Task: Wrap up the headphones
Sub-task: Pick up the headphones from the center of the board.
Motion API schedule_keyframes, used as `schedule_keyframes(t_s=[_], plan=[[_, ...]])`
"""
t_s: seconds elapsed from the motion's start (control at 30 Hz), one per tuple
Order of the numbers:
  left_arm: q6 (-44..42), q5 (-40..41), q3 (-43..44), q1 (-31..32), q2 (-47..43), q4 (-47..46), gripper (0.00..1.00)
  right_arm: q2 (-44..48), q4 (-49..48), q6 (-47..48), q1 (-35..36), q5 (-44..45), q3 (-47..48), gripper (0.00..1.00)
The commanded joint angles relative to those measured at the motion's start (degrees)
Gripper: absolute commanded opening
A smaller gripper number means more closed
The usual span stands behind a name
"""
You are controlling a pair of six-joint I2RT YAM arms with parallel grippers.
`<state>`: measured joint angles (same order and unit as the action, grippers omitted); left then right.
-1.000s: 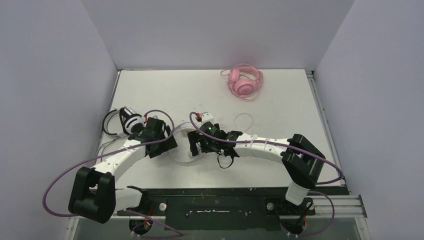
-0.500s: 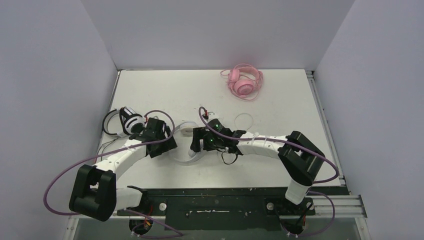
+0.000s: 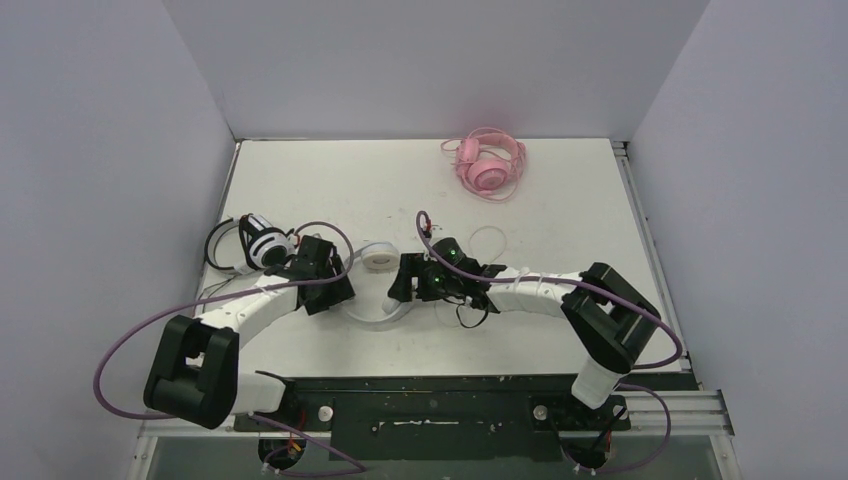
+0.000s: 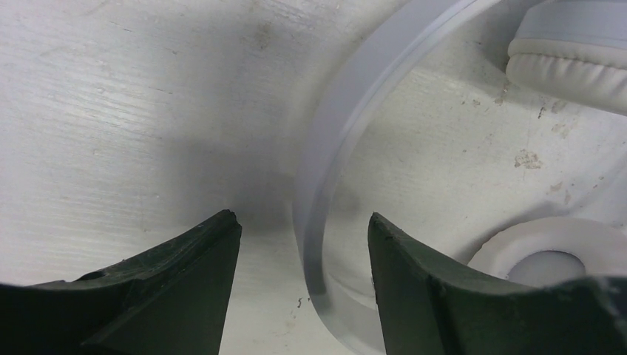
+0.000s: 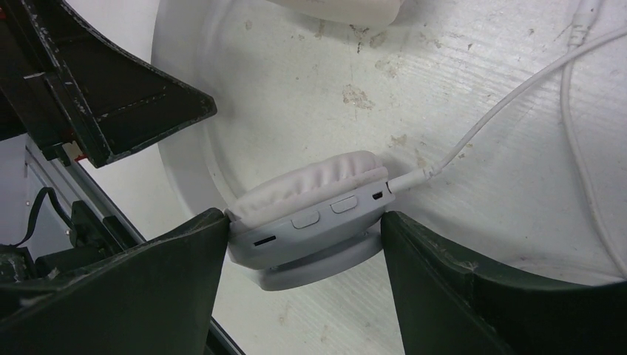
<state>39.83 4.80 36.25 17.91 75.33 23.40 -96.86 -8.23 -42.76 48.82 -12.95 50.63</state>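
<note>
The white headphones (image 3: 378, 260) lie mid-table between both arms. In the right wrist view my right gripper (image 5: 303, 220) has its jaws against both sides of one white ear cup (image 5: 310, 194), with the white cable (image 5: 517, 81) plugged in beside it. My left gripper (image 4: 304, 229) is open and straddles the white headband (image 4: 329, 170), with a gap on each side. The other ear cup (image 4: 569, 52) shows at the upper right of the left wrist view. The black-and-white headphones (image 3: 250, 243) lie at the left edge. The pink headphones (image 3: 488, 165) lie at the far right.
A loop of white cable (image 3: 488, 240) lies on the table just beyond the right arm. A thin black cable (image 3: 465, 318) curls under the right wrist. White walls close in the table (image 3: 560, 200) on three sides.
Both grippers have narrowed. The right one has closed in on the ear cup and shifted slightly right. The left one has edged right over the headband.
</note>
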Motion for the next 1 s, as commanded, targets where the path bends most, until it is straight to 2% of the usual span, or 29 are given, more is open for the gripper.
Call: schedule_keyframes(t_s=[0.0, 0.13, 0.33, 0.43, 0.53, 0.63, 0.97], plan=[[-0.1, -0.8, 1.7, 1.1, 1.3, -2.8, 0.59, 1.5, 0.4, 0.8, -1.1, 0.3, -2.2, 0.74], [-0.1, -0.4, 2.5, 1.9, 2.1, -2.3, 0.42, 2.2, 0.2, 1.2, -1.4, 0.0, -2.4, 0.75], [0.1, 1.4, 3.0, 2.7, 1.5, -1.6, 0.28, 2.7, 0.3, 1.5, -1.6, 0.2, -2.4, 0.75], [-0.2, 2.4, 4.1, 2.7, 1.3, -0.1, 0.01, 3.1, 0.0, 1.8, -1.7, -0.4, -2.4, 0.81], [-1.1, 4.2, 5.8, 3.0, 0.2, 2.6, 0.00, 5.7, -0.1, 3.1, -1.7, 0.1, -2.8, 0.91], [-2.1, 5.4, 7.1, 3.1, -1.5, 5.1, 0.00, 9.7, 1.1, 6.4, -1.7, 0.9, -2.6, 0.94], [-6.3, 4.7, 16.9, 3.2, -5.7, 16.4, 0.00, 26.2, 8.0, 16.4, -3.5, 11.0, -5.0, 0.98]])
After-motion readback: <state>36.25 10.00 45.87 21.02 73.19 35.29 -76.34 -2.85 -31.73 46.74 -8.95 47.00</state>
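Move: The white headphones' headband runs between the left hand's open fingers, about 1 cm to their right and 1 cm lower. From the left hand, the near ear cup lies about 10 cm right and 1 cm back, the far ear cup 7 cm ahead and 7 cm right, and the black headphones 9 cm ahead and 15 cm left. The near cup sits between the right hand's fingertips, 1 cm left and 1 cm below; the headband is 11 cm to that hand's left, level with it. Edging about 1 cm right and slightly down, the left hand shuts its fingers on the headband between them, pinches it and lifts it straight up, some 5 cm above its lowest point. The right hand hardly shifts at the near ear cup until that grip is made; then it opens wide, lets go and pulls up about 9 cm and 4 cm to its right, its fingers tipping up nearly 20 degrees. ##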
